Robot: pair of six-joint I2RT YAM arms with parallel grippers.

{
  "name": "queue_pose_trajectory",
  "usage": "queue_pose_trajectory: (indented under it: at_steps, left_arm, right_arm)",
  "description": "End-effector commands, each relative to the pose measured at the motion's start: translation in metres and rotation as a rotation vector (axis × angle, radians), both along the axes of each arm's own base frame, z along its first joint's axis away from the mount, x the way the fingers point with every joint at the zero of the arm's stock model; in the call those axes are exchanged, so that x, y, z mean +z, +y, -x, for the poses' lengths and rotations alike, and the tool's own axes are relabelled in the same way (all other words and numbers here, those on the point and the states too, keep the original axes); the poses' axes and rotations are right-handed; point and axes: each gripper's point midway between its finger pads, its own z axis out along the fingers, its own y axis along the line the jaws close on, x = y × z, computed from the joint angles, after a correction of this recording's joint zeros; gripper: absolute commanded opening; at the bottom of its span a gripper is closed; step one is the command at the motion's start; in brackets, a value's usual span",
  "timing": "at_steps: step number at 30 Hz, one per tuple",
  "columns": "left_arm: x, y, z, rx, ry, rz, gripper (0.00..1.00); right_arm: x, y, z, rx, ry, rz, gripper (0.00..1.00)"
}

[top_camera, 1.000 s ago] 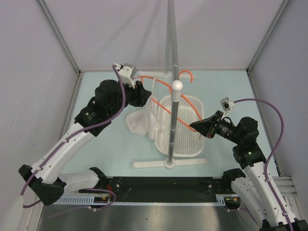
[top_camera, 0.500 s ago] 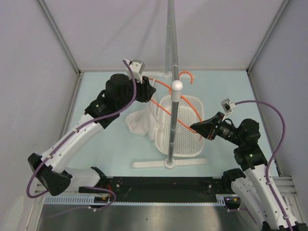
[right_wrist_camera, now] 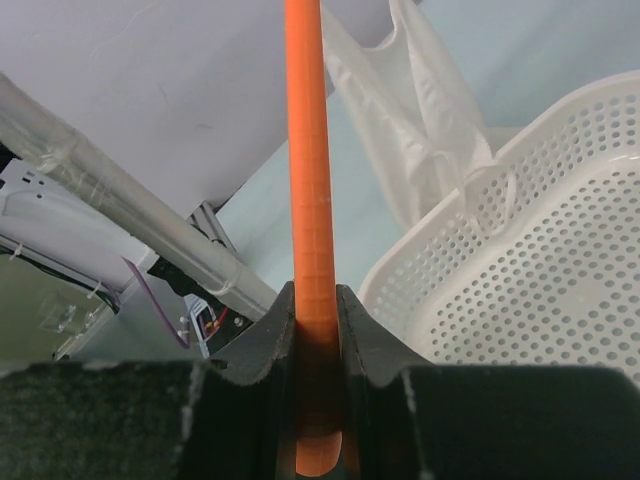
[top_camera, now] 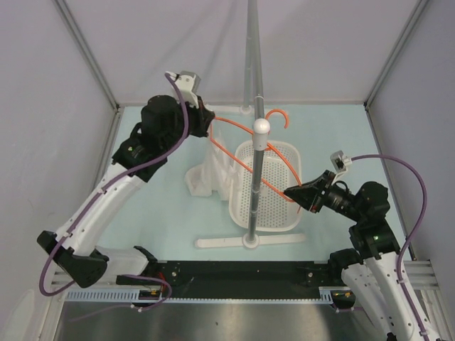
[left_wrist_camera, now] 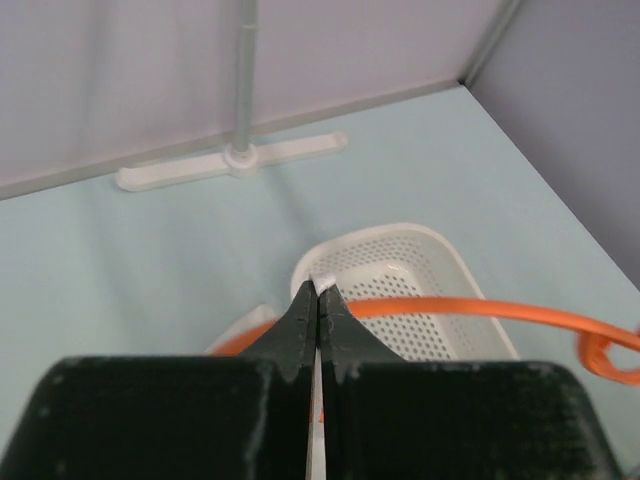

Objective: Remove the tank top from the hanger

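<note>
The orange hanger point(top_camera: 245, 165) slants over the basket, its hook point(top_camera: 279, 114) near the pole. My right gripper point(top_camera: 288, 192) is shut on the hanger's lower right end, and the orange bar point(right_wrist_camera: 308, 150) runs up from between my jaws point(right_wrist_camera: 315, 300). My left gripper point(top_camera: 207, 125) is shut on a strap of the white tank top point(top_camera: 207, 169); a bit of white fabric point(left_wrist_camera: 326, 283) shows at the tips point(left_wrist_camera: 318, 292). The tank top hangs stretched from that grip down to the table, left of the basket. It also shows in the right wrist view point(right_wrist_camera: 420, 110). The hanger also shows in the left wrist view point(left_wrist_camera: 480, 310).
A white perforated basket point(top_camera: 279, 213) lies under the hanger, right of the garment. A grey pole with a white ball point(top_camera: 261, 126) rises from a white cross base point(top_camera: 213, 242) in front of the basket. Grey walls enclose the light-blue table.
My left gripper has moved up and back to the left with the strap, pulling the tank top taut and taller. My right gripper has shifted slightly toward me with the hanger end.
</note>
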Motion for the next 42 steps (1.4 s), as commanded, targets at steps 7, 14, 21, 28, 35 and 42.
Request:
queue_pose_trajectory:
  at_steps: [7, 14, 21, 28, 35, 42]
  left_arm:
    - [0.001, 0.122, -0.025, 0.374, 0.044, 0.015, 0.00]
    - [-0.047, 0.119, -0.001, 0.304, 0.105, 0.014, 0.00]
    - [-0.102, 0.085, 0.048, 0.103, 0.236, 0.171, 0.00]
    - [-0.095, 0.079, 0.076, 0.015, 0.190, 0.218, 0.00]
    - [-0.099, 0.072, 0.094, -0.048, 0.197, 0.256, 0.00]
    - [-0.098, 0.067, 0.102, -0.098, 0.191, 0.262, 0.00]
  right_arm:
    - [0.020, -0.003, 0.011, 0.000, -0.080, -0.004, 0.00]
    - [0.044, -0.005, -0.042, -0.090, -0.141, 0.086, 0.00]
    - [0.066, 0.002, -0.122, -0.068, -0.156, 0.146, 0.00]
    - [0.067, 0.029, -0.182, 0.066, -0.127, 0.180, 0.00]
    - [0.100, 0.053, -0.232, 0.105, -0.179, 0.163, 0.00]
    - [0.131, 0.078, -0.262, 0.136, -0.215, 0.097, 0.00]
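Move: The left hand already pinches a tank top strap, with the hanger's left end about 2 cm under its fingers; the tank top's body hangs some 18 cm below, 3 cm back, and the basket is 2 cm back, 19 cm right, 36 cm down. From the right hand, holding the hanger's right end, the tank top is about 14 cm ahead, 23 left, 8 down, the stand pole 3 back, 10 left at hand height. Left draws the pinched strap 12 cm left, then back and down; right carries hanger 26 cm forward, rising. ##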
